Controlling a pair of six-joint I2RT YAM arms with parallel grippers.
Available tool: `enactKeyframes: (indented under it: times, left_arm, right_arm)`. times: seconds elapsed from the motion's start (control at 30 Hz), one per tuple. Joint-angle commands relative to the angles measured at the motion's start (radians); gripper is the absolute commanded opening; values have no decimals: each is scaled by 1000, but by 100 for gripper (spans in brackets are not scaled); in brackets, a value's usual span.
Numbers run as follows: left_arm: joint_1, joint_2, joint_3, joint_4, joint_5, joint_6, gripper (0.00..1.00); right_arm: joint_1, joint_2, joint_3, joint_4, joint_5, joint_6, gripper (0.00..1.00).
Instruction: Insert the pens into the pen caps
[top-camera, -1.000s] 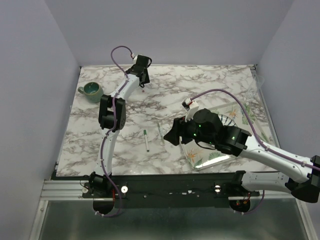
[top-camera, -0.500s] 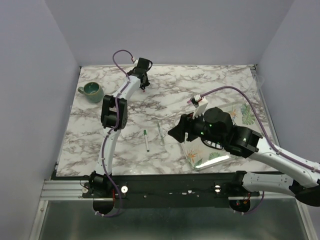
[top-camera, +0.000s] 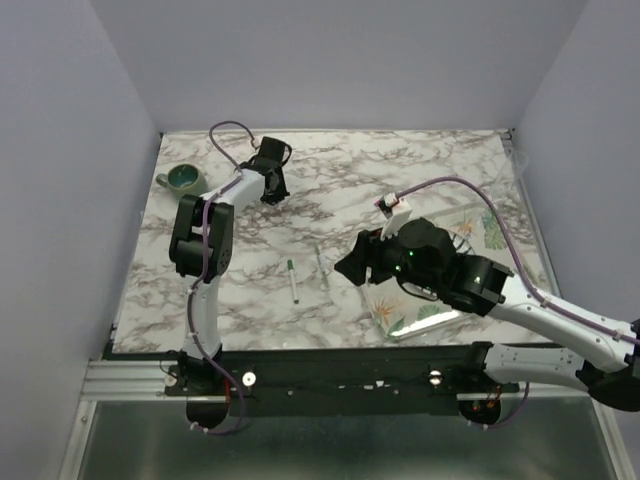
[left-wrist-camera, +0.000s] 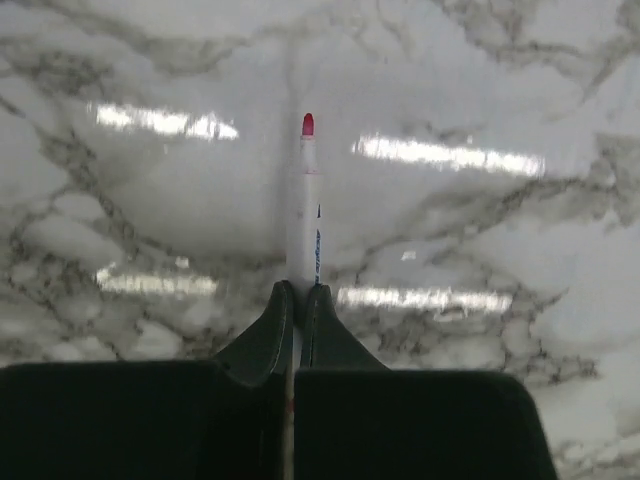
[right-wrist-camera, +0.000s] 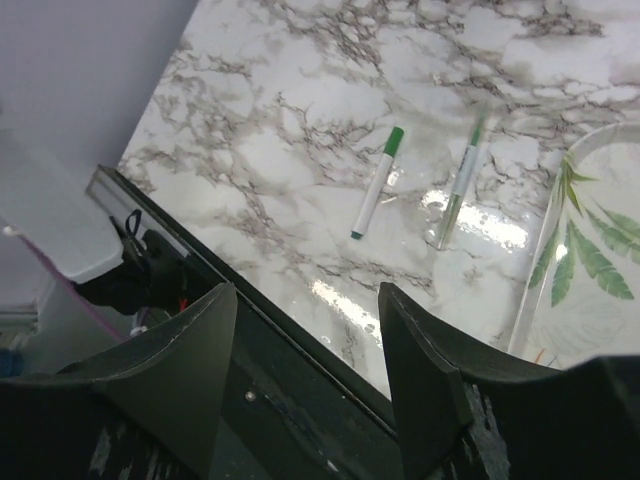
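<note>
In the left wrist view my left gripper (left-wrist-camera: 298, 292) is shut on a thin white pen (left-wrist-camera: 304, 215) with a red tip, which sticks out ahead over the marble. From above, that gripper (top-camera: 272, 192) is at the far left of the table, near the mug. A white pen with green ends (right-wrist-camera: 375, 188) (top-camera: 292, 281) and a translucent pen (right-wrist-camera: 461, 182) (top-camera: 322, 268) lie side by side mid-table. My right gripper (right-wrist-camera: 305, 292) (top-camera: 350, 268) hangs open and empty, just right of them. The pen caps are out of view.
A green mug (top-camera: 184, 179) stands at the far left corner. A clear plate with a leaf pattern (top-camera: 398, 318) (right-wrist-camera: 585, 260) lies under the right arm. The table's near edge and black rail (right-wrist-camera: 300, 400) run below the right gripper.
The left gripper has shut on the red-tipped pen and swung toward me. The right gripper shifted a little and stayed open.
</note>
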Motion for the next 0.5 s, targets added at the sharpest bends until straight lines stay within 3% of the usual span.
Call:
enactKeyframes:
  times: [0.0, 0.23, 0.47]
  left_arm:
    - [-5, -321, -336, 119, 148, 0, 0]
    - [-51, -665, -683, 181, 369, -29, 0]
    - [-162, -1004, -841, 279, 557, -12, 0]
  right_arm:
    - [-61, 83, -52, 74, 11, 84, 66]
    - [-267, 227, -34, 234, -119, 201, 65]
    - [-298, 385, 97, 288, -231, 279, 64]
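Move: Lying on the table almost level with the left hand's pink-tipped pen, the pink cap is about 25 cm to the left hand's right and 3 cm nearer the base. The green marker lies about 31 cm back and 2 cm right of the left hand, the clear pen 27 cm back and 9 cm right. From the empty right hand, the cap is some 31 cm ahead, 11 cm right and 24 cm below; the plate is 10 cm ahead, 24 cm right. Drawing back about 20 cm and climbing some 11 cm, the left hand keeps its shut grip on the pen and brings it in towards the green marker and the clear pen, drifting right late on while turning clockwise and rolling left side down. The open right hand pushes forward about 11 cm and down 7 towards the pink cap, swinging clockwise and tipping its fingers down, touching nothing. ##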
